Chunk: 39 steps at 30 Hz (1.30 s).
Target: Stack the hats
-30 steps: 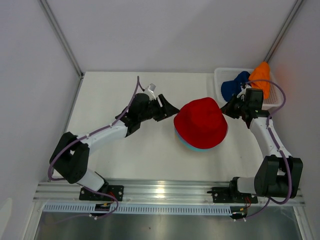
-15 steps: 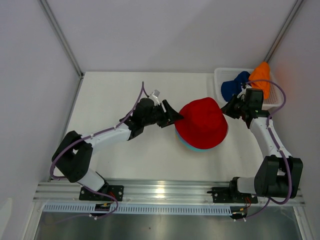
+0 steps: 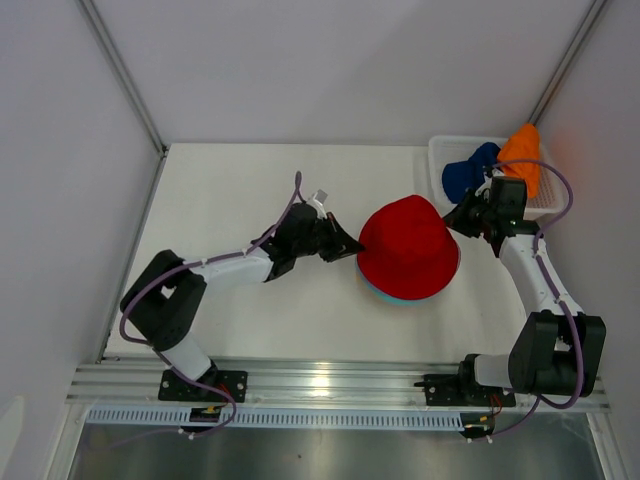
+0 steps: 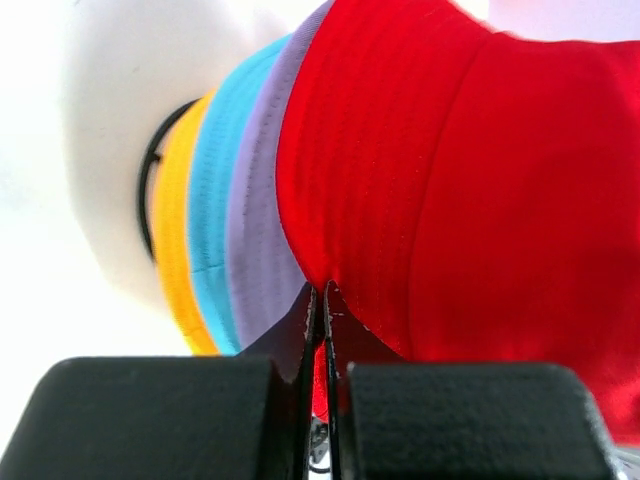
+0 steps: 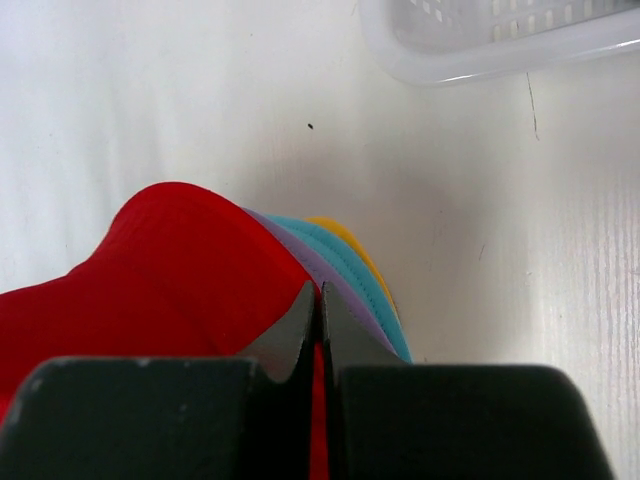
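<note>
The red hat [image 3: 408,245] tops a stack in the middle of the table. Under its brim the left wrist view shows the lavender hat [image 4: 260,230], the teal hat [image 4: 215,200] and the yellow hat [image 4: 172,230]. My left gripper [image 3: 352,247] is shut on the red hat's left brim, with red cloth between the jaws [image 4: 318,300]. On the opposite side, my right gripper [image 3: 458,218] pinches the right brim [image 5: 318,295], also shut. The dark blue hat [image 3: 468,172] and the orange hat [image 3: 522,155] lie in the basket.
The white mesh basket [image 3: 435,170] stands at the back right corner, just behind my right wrist; its rim [image 5: 480,50] shows in the right wrist view. A black wire stand [image 4: 150,190] peeks out beneath the stack. White walls enclose the table on three sides.
My left gripper slid right to the red hat's left brim and closed on it. The hat shifted slightly right. The right arm stayed still.
</note>
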### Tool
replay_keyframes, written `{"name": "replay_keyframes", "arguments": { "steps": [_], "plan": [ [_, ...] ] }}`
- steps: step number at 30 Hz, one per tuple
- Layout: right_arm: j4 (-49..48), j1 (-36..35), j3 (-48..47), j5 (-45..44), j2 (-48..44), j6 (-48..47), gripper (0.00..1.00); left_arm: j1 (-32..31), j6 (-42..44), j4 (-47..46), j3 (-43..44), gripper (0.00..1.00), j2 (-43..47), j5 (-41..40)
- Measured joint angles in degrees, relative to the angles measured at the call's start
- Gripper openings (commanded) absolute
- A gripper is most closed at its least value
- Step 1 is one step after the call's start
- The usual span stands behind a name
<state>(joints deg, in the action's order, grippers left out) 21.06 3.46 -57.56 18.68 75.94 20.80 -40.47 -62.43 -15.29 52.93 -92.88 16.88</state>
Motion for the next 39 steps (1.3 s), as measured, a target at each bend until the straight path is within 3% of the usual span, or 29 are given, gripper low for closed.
{"name": "replay_keyframes", "arguments": {
  "steps": [12, 14, 15, 17, 18, 19, 21, 22, 26, 28, 33, 39],
  "plan": [
    [-2.1, 0.0, 2.8, -0.5, -0.1, 1.0, 0.0, -2.2, 5.6, -0.1, 0.0, 0.01, -3.1, -2.3],
    [-2.0, 0.2, 2.7, -0.7, -0.1, 0.9, 0.1, -2.2, 6.8, 0.4, 0.0, 0.15, -2.8, -2.5],
    [-1.5, 0.4, 2.5, -0.8, -0.1, 0.9, 0.16, -2.2, 7.7, 0.9, 0.0, 0.3, -2.4, -2.7],
    [1.7, 1.1, 0.2, -1.3, 0.0, 0.2, 0.34, -2.2, 10.2, 3.8, 0.0, 0.48, -1.2, -3.2],
    [3.3, 1.6, -1.5, -1.6, 0.1, 0.0, 0.44, -2.1, 11.5, 5.8, 0.1, 0.66, -0.3, -3.3],
    [6.0, 2.5, -4.8, -1.9, 0.7, -0.3, 0.6, -2.0, 12.7, 7.9, 0.1, 0.73, 0.7, -3.4],
    [8.8, 4.7, -13.3, -3.3, 2.5, -1.1, 0.71, -1.7, 15.0, 12.4, 0.5, 0.83, 3.5, -3.8],
    [9.6, 5.9, -18.1, -3.8, 3.6, -1.5, 0.78, -1.4, 16.1, 14.4, 1.1, 0.84, 5.2, -4.0],
    [8.4, 10.2, -31.8, -7.4, 7.0, -3.6, 0.88, 2.5, 20.2, 20.6, 4.9, 0.91, 12.3, -4.3],
    [7.3, 11.6, -37.0, -9.5, 9.8, -4.8, 0.89, 5.4, 23.3, 23.1, 8.0, 0.99, 15.6, -4.6],
    [8.0, 13.5, -48.9, -12.5, 23.0, -7.5, 0.89, 11.3, 29.8, 26.8, 14.5, 0.99, 20.8, -4.7],
    [11.3, 14.4, -59.5, -16.2, 41.7, -10.7, 0.91, 14.7, 34.3, 30.3, 14.9, 0.99, 22.4, -4.5]
  ]
}}
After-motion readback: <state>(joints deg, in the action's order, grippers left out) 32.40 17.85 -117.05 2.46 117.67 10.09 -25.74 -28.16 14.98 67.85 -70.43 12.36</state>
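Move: The red hat I'm fitting over the stack has its middle about 12 cm to the right of my left hand and level with it fore and aft; the purple, teal and yellow stack sits just beneath it. From my right hand that middle is some 8 cm left and 6 cm back. In the bin, the orange hat lies roughly 17 cm ahead, 21 cm right and 11 cm below my right hand, with the blue hat about 14 cm ahead and 9 cm right, much as low. Still pinching the red brim on both sides, I ease my left hand down about 3 cm to draw the brim over the stack, my right hand barely sinking, then open both. My left hand backs off a little and swings up and left, tipping upward some 30 degrees; my right arcs up, right and forward, turning clockwise, then dips wide open towards the orange hat. ##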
